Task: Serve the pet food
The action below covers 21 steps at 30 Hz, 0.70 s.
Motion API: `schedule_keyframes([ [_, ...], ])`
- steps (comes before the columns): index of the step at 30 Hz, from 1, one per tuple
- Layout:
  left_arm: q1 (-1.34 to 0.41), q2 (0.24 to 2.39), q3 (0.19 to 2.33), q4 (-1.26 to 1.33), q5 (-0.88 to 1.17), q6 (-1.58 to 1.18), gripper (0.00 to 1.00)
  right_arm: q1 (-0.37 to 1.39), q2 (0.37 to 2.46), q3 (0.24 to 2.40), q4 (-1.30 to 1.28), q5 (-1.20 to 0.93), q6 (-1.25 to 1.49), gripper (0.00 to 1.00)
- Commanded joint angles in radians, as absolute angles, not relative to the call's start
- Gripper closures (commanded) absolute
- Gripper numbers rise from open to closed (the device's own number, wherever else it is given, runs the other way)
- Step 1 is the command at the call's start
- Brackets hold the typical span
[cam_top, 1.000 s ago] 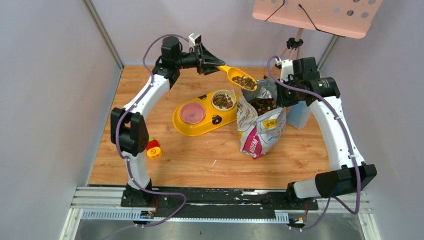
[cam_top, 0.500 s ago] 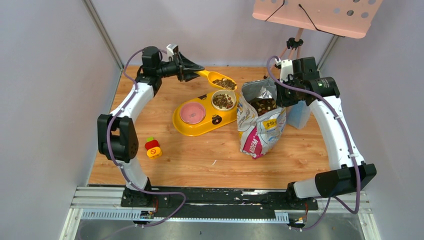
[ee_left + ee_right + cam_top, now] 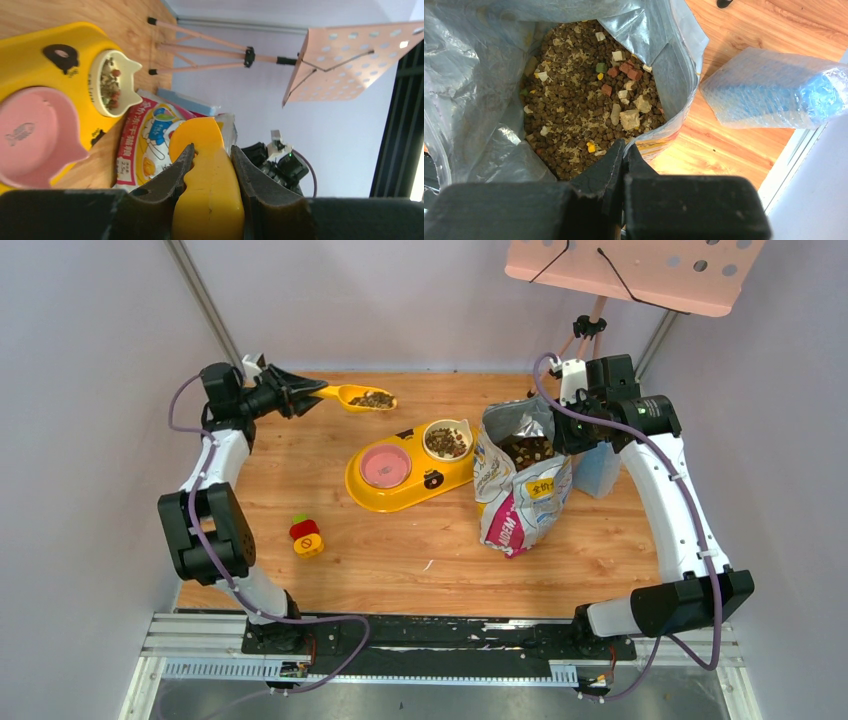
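My left gripper point(image 3: 312, 393) is shut on the handle of a yellow scoop point(image 3: 352, 395), held level over the back left of the floor, left of the feeder. Pet food point(image 3: 373, 399) fills its bowl. In the left wrist view the scoop point(image 3: 205, 170) sits between the fingers of the left gripper point(image 3: 212, 150). More pet food lies in the feeder's white bowl point(image 3: 447, 441) and in the open foil bag point(image 3: 520, 495). My right gripper point(image 3: 625, 147) is shut on the bag's rim point(image 3: 674, 100), with kibble point(image 3: 579, 115) heaped inside.
The yellow feeder point(image 3: 400, 492) also holds a pink bowl point(image 3: 385, 466). A red and yellow toy point(image 3: 306, 537) lies at the front left. A blue bubble-wrapped pack point(image 3: 774, 90) stands right of the bag. A stand point(image 3: 640, 270) overhangs the back right.
My left arm has swung left with the filled scoop, from above the bag's mouth, past the white bowl, to the back left. The right arm has not moved.
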<state>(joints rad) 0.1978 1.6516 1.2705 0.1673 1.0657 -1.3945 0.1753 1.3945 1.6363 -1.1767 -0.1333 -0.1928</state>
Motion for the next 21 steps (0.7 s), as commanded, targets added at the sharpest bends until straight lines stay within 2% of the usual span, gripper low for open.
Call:
schedule_keyframes([
  [1, 0.282, 1.598, 1.236, 0.180, 1.105, -1.331, 1.00, 0.173, 1.351, 1.686, -1.028, -0.140, -0.231, 1.00],
  [11, 0.318, 1.612, 1.124, 0.244, 1.138, -1.238, 1.00, 0.172, 1.333, 1.668, -1.011, -0.147, -0.236, 1.00],
  [17, 0.318, 1.669, 1.134, 0.237, 1.147, -1.130, 1.00, 0.173, 1.316, 1.652, -1.007, -0.144, -0.235, 1.00],
  [21, 0.316, 1.707, 1.205, 0.065, 1.127, -0.951, 1.00, 0.172, 1.308, 1.651, -1.007, -0.143, -0.229, 1.00],
])
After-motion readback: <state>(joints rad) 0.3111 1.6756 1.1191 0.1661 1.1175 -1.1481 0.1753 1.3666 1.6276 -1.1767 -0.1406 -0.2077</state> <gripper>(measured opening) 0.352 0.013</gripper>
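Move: The left hand holds the food-filled scoop, pointing forward-right; the empty pink bowl lies about 11 cm to its right, level fore and aft, some 27 cm below. At that depth the cream bowl, already served, stands about 25 cm right and 6 cm ahead; the food bag's middle is roughly 39 cm right, 12 cm back, 15 cm below. From the right hand the pink bowl is about 36 cm left, 11 cm ahead, 24 cm below. Left hand lowers the held, loaded scoop about 7 cm towards the pink bowl, edging 4 cm left first. ##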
